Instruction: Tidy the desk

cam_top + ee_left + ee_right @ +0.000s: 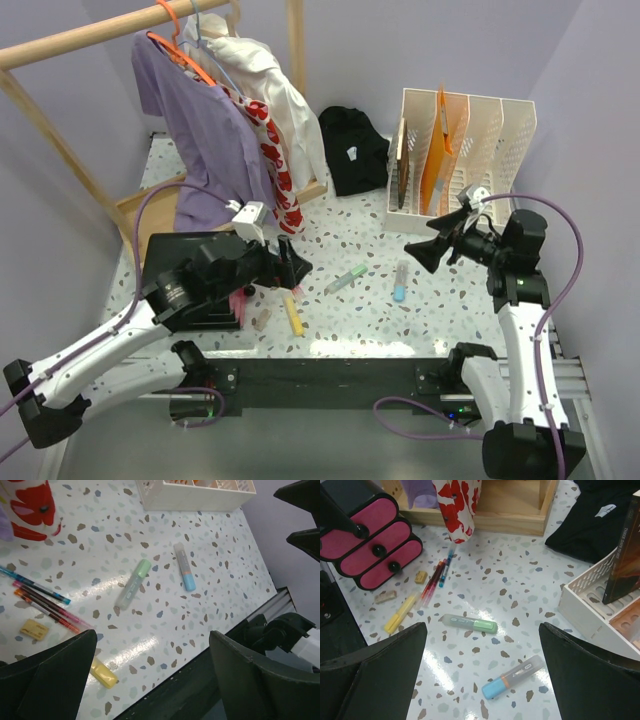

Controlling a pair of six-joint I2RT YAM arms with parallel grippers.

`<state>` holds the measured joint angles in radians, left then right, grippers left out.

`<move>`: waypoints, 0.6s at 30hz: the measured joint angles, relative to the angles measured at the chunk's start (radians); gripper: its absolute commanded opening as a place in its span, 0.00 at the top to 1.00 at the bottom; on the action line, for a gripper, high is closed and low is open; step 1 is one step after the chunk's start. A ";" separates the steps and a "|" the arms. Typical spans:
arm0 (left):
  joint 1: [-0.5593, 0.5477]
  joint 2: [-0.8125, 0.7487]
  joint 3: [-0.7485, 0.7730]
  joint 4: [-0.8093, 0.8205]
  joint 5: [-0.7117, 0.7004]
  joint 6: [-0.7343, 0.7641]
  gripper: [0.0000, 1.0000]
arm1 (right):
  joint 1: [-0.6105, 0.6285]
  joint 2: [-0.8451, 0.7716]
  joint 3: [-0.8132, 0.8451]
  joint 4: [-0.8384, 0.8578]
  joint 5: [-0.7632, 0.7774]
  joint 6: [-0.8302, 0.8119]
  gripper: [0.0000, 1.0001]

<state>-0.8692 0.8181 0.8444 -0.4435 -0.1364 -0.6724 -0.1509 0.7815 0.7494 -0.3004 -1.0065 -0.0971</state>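
Observation:
The white terrazzo desk (440,310) carries loose stationery. A green highlighter (345,279) and a blue highlighter (400,282) lie mid-desk. A yellow highlighter (292,315) lies near the front rail. My left gripper (297,262) is open and empty, hovering above the yellow highlighter (104,674) and several coloured pens (45,602). My right gripper (420,250) is open and empty, hovering right of the blue highlighter. In the right wrist view the green highlighter (470,624) and the blue one (512,677) lie below between the fingers.
A pink drawer unit (370,550) stands at the left, with small erasers (385,597) beside it. A white file rack (460,150) with folders stands back right. A black cloth (352,150) lies behind. A clothes rack with hanging garments (230,110) stands over a wooden tray (495,525).

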 measured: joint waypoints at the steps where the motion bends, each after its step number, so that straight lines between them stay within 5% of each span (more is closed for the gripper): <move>1: -0.020 0.015 0.015 -0.009 0.000 -0.018 0.00 | 0.000 -0.005 0.000 0.000 0.002 0.003 0.01; 9: -0.186 0.148 0.120 -0.130 -0.182 -0.234 0.00 | 0.000 -0.016 0.000 -0.001 0.030 0.011 0.01; 13: -0.298 0.364 0.337 -0.381 -0.377 -0.496 0.00 | 0.000 -0.016 0.000 -0.003 0.049 0.011 0.01; 18: -0.312 0.641 0.571 -0.651 -0.525 -0.806 0.03 | 0.000 -0.016 0.000 -0.010 0.068 0.010 0.01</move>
<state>-1.1809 1.4590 1.4158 -1.0943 -0.6613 -1.4780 -0.1509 0.7650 0.7490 -0.3099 -0.9390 -0.0872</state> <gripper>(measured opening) 0.993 0.986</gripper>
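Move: The green-capped marker lies on the table some 12 cm to the left hand's right, 5 cm ahead and about 22 cm below. The yellow highlighter is almost straight under that hand, perhaps 3 cm back and 1 cm left; the thin pens are about 7 cm ahead and 2 cm left. The blue-capped marker lies 5 cm ahead and 25 cm right. From the right hand the green-capped marker is about 17 cm left, level with it fore and aft, and 24 cm down. Towards the green-capped marker and away from the yellow highlighter, the empty left hand slides about 5 cm right and sinks some 3 cm, easing back slightly before coming forward again. Meanwhile its wrist swings roughly 30 degrees counter-clockwise and tips down, so the wide-open fingers now point forward and down, still clear of the table. ##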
